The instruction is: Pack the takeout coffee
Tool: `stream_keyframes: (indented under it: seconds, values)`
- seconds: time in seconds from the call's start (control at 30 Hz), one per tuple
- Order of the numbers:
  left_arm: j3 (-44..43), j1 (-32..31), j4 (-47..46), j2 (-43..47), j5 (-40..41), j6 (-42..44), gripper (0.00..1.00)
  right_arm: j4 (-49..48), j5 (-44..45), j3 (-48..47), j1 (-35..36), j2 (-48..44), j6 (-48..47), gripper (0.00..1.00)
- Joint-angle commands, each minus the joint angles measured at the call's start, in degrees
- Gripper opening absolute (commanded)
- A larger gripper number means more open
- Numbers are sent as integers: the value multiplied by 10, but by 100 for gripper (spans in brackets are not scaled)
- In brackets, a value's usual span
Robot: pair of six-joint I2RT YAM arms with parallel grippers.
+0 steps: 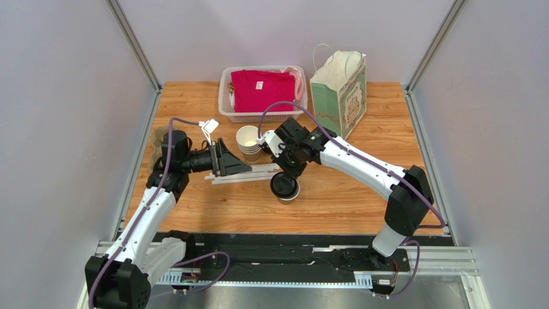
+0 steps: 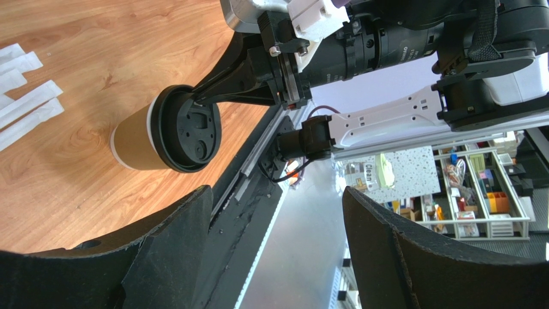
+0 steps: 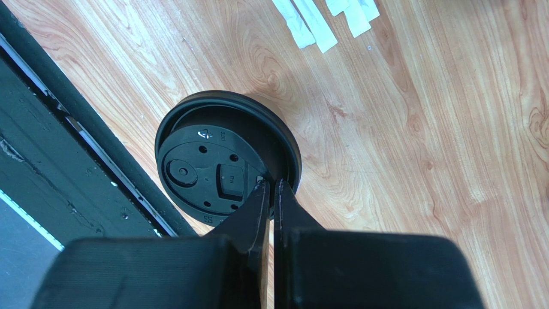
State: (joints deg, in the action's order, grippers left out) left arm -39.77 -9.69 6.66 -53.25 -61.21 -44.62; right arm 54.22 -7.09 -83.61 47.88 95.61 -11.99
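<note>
The takeout coffee (image 1: 284, 187) stands upright on the wooden table, a tan paper cup with a round black lid (image 3: 216, 164). My right gripper (image 1: 284, 172) hangs directly over it, shut, its fingertips (image 3: 263, 193) touching the lid near its rim. In the left wrist view the cup (image 2: 138, 138) shows its side, and the right gripper (image 2: 205, 98) meets the lid there. My left gripper (image 1: 233, 165) is a little to the cup's left, pointing toward it, open (image 2: 277, 193) with nothing between its fingers.
A stack of nested paper cups (image 1: 247, 141) stands just behind the coffee. A green-and-white paper bag (image 1: 339, 90) is at the back right, with a clear basket holding pink cloth (image 1: 258, 90) to its left. White paper-wrapped straws lie under the left gripper. The black front rail (image 1: 290, 241) runs close by.
</note>
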Motion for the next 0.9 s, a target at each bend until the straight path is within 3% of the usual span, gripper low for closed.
stream_keyframes:
  seconds: [0.0,0.4,0.53,0.87]
  values:
    - [-5,0,-29,11,-9,-7,82,6,8,-14,3,2,-14,0]
    - [2,-45,-35,2,-3,-1,77,11,13,-7,4,11,-32,0]
    - [12,-61,-44,-4,-3,-6,70,1,13,4,3,10,-37,0]
    - [47,-103,-64,-25,21,-32,39,-10,23,15,3,16,-35,0]
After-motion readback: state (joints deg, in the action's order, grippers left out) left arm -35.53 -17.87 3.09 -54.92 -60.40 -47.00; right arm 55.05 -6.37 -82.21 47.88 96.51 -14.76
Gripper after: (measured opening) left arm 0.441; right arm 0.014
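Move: The black lid's middle lies about 11 cm to the right of my open left hand, about level with it in reach and some 10 cm below. My right fingers are shut on the lid's rim; the cup's middle stands about 3 cm nearer me, 2 cm left and 6 cm below that hand. From my left hand, the wrapped straws lie 7 cm ahead and 3 cm left, and the cup stack 12 cm straight ahead, both lower. Keeping the lid's rim pinched, my right hand eases it down about 1.5 cm and roughly 1 cm to the right onto the cup's rim. After a brief hold, my left hand comes in towards the lid, about 4 cm back and to the right, then sinks some 2.5 cm as well, its fingers closing to about half open, still touching nothing. ##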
